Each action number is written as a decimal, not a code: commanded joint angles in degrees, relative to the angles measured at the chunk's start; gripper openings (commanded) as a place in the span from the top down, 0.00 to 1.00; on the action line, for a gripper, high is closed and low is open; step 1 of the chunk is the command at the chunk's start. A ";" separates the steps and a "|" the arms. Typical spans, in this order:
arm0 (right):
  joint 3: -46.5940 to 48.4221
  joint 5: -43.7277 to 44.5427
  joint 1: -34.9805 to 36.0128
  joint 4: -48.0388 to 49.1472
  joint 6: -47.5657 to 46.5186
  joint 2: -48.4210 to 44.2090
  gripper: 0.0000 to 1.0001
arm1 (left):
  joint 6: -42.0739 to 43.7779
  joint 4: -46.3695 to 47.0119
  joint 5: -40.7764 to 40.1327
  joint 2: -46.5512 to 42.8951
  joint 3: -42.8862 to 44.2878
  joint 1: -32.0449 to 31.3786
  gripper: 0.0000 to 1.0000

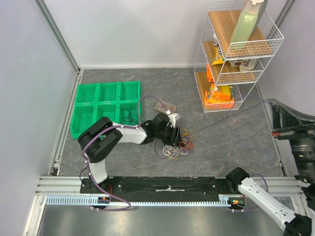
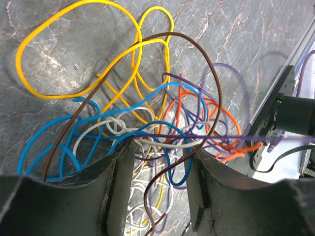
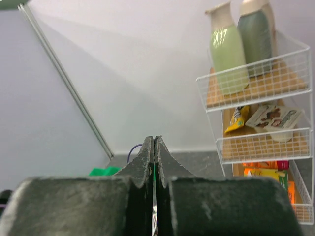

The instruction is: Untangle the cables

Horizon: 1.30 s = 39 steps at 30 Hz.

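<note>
The cables (image 1: 178, 146) lie in a tangled heap at mid-table: yellow (image 2: 59, 93), blue (image 2: 49, 130), white, orange (image 2: 231, 152), brown (image 2: 211, 78) and purple loops. My left gripper (image 1: 177, 135) sits low on the heap's left side. It is open (image 2: 157, 152), its jaws straddling brown, blue and white strands without pinching them. One purple cable (image 1: 231, 116) runs taut from the heap up to my right gripper (image 1: 270, 103), raised at the right. In the right wrist view the right gripper (image 3: 154, 140) is shut, with a purple loop (image 3: 132, 149) showing just behind its tip.
A green compartment bin (image 1: 98, 105) stands left of the heap, with dark wires in its near right cell (image 1: 129, 117). A white wire shelf (image 1: 236, 54) with a bottle and snack packs stands at the back right. A small flat card (image 1: 166, 104) lies behind the left gripper.
</note>
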 commanded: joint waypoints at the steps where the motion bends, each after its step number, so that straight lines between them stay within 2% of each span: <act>1: 3.70 2.83 -0.05 1.33 -3.89 -1.05 1.00 | 0.34 -3.34 -3.31 2.10 -1.92 0.15 0.48; 7: 4.84 4.76 -0.05 0.28 -5.56 -1.67 1.00 | 0.69 -3.43 -3.40 2.54 -1.84 0.23 0.48; 15: 15.47 6.26 -0.05 0.98 -10.22 -0.88 1.00 | 0.87 -3.61 -3.58 2.98 -1.75 0.23 0.49; 18: 16.27 6.26 -0.05 1.59 -11.45 -1.66 1.00 | 0.96 -3.70 -3.66 2.98 -1.57 0.23 0.48; 20: 14.18 6.17 -0.05 2.20 -10.84 -2.63 1.00 | 1.05 -3.70 -3.75 2.81 -1.48 0.32 0.48; 25: 1.00 5.38 -0.05 1.25 -5.92 -5.09 1.00 | 1.13 -3.87 -2.79 1.14 -1.40 0.23 0.48; 27: -3.40 5.20 -0.05 -0.16 -4.78 -5.71 1.00 | 1.57 -3.96 -1.38 -1.22 -1.31 0.23 0.42; 29: -7.53 5.73 -0.05 -1.82 -4.16 -6.15 1.00 | 2.88 -3.52 0.72 -4.29 -0.96 0.15 0.32; 34: -11.76 6.08 -0.05 -7.71 -4.33 -7.20 1.00 | 7.98 -5.45 7.57 -10.97 3.35 0.32 0.18; 37: -11.68 4.59 -0.05 -10.70 -5.56 -7.38 1.00 | 8.95 -5.45 9.69 -16.07 4.93 0.23 0.16; 39: -11.59 3.63 -0.05 -12.29 -6.44 -7.56 1.00 | 9.22 -4.14 11.53 -18.89 5.28 0.23 0.19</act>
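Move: My right hand grips the upper end of a taut purple cable high in the air; the tangle it runs into lies about 24 cm to my right hand's left, 5 cm farther out and some 51 cm below. The wire rack's bottom shelf is roughly 32 cm ahead and 4 cm left, 45 cm below. My left fingers stand half open in the tangle, its middle about 2 cm back, 1 cm right and 2 cm below. From my left hand, the card lies some 17 cm ahead and 5 cm left. I keep my right fingers shut on the purple cable and draw it farther from the tangle, up, back and to the right by about 8 cm each way, then swing down, forward and somewhat left, ending 11 cm lower than I began. My left hand stays down among the strands until late, then opens wider and lifts about 8 cm off them. ##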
